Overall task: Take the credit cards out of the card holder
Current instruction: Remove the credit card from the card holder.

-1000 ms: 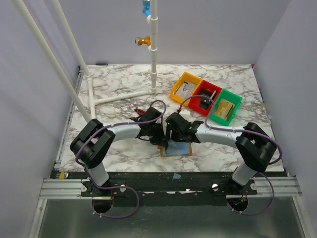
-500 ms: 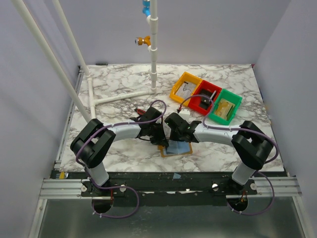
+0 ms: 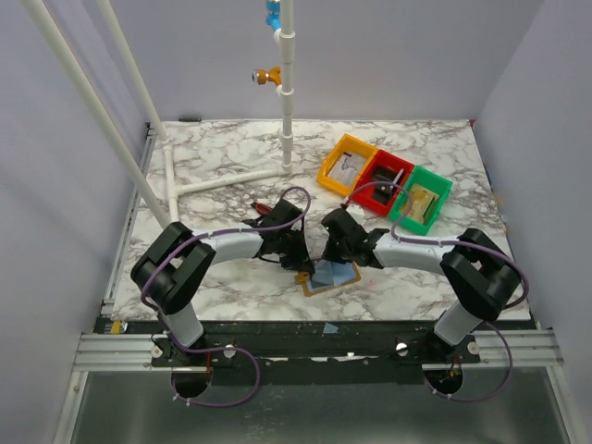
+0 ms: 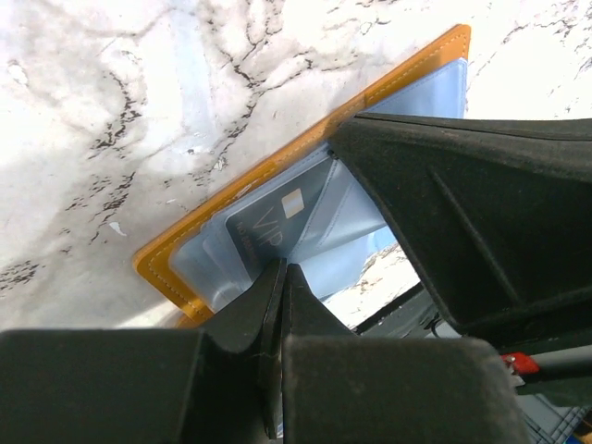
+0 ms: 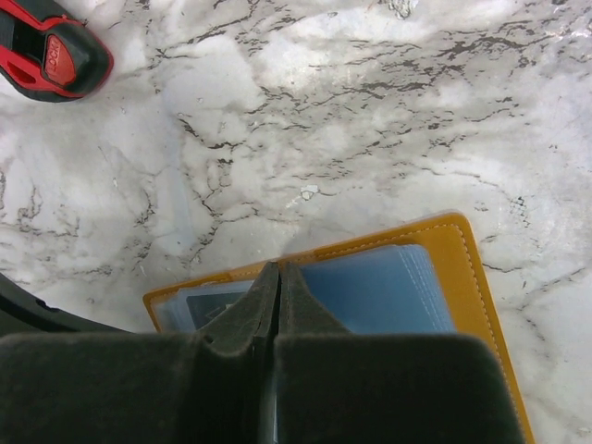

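Note:
The card holder (image 3: pixel 344 277) lies open on the marble table near the front edge, its mustard-brown border (image 4: pixel 277 166) framing grey-blue sleeves (image 5: pixel 379 289). One dark grey credit card (image 4: pixel 275 220) marked VIP sits in the sleeves on one half; its edge also shows in the right wrist view as a dark card (image 5: pixel 205 310). My left gripper (image 4: pixel 280 268) is shut, tips down on the sleeves beside that card. My right gripper (image 5: pixel 277 268) is shut at the holder's middle fold. Whether either pinches a sleeve does not show. In the top view the left gripper (image 3: pixel 302 264) and right gripper (image 3: pixel 335 259) stand close together over the holder.
A red-and-black utility knife (image 5: pixel 51 55) lies just beyond the holder. Orange (image 3: pixel 344 165), red (image 3: pixel 384 180) and green (image 3: pixel 421 199) bins stand at the back right. A white pipe frame (image 3: pixel 222 180) rises at the back left.
My right gripper has gone from open to shut and shifted slightly right. The card holder has turned a little on the table. The left gripper stayed shut in place.

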`<state>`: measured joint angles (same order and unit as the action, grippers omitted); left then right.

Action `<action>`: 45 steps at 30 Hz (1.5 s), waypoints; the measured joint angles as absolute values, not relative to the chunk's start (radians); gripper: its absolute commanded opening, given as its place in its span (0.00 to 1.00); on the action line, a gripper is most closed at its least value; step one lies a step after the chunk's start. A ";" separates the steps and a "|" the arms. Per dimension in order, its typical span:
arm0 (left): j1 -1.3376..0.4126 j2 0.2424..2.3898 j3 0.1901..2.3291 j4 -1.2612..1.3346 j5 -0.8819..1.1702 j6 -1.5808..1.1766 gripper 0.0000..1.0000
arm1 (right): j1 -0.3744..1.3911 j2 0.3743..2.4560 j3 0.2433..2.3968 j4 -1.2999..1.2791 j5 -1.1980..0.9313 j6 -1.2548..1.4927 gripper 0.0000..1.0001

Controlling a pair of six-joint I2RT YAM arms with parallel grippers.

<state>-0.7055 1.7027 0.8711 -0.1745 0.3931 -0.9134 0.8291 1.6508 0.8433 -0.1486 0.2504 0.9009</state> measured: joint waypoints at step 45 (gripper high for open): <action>-0.863 1.733 1.006 -0.272 0.368 -0.917 0.00 | 0.706 1.281 0.671 -0.157 0.044 1.031 0.59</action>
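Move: The credit card, marked VIP, sits in the card holder's left half, partly under a clear flap. Its middle is about 2 cm right and 2 cm back of the left fingertips, and some 4 cm back and 2 cm left of the right ones, barely below either. From the right hand, at the far edge, the holder's middle lies about 4 cm back and 1 cm right. The box cutter is roughly 12 cm ahead and 8 cm left of the left hand. Back towards the robot by some 3 cm goes the shut right hand, dragging the card holder at its far edge and rolling left side up by 20-odd degrees; then it opens a little over halfway and lifts clear. The left, fingers shut throughout, hops up, dips, sweeps back and right across the card to the raised flap's left side, ending about 5 cm farther right. ##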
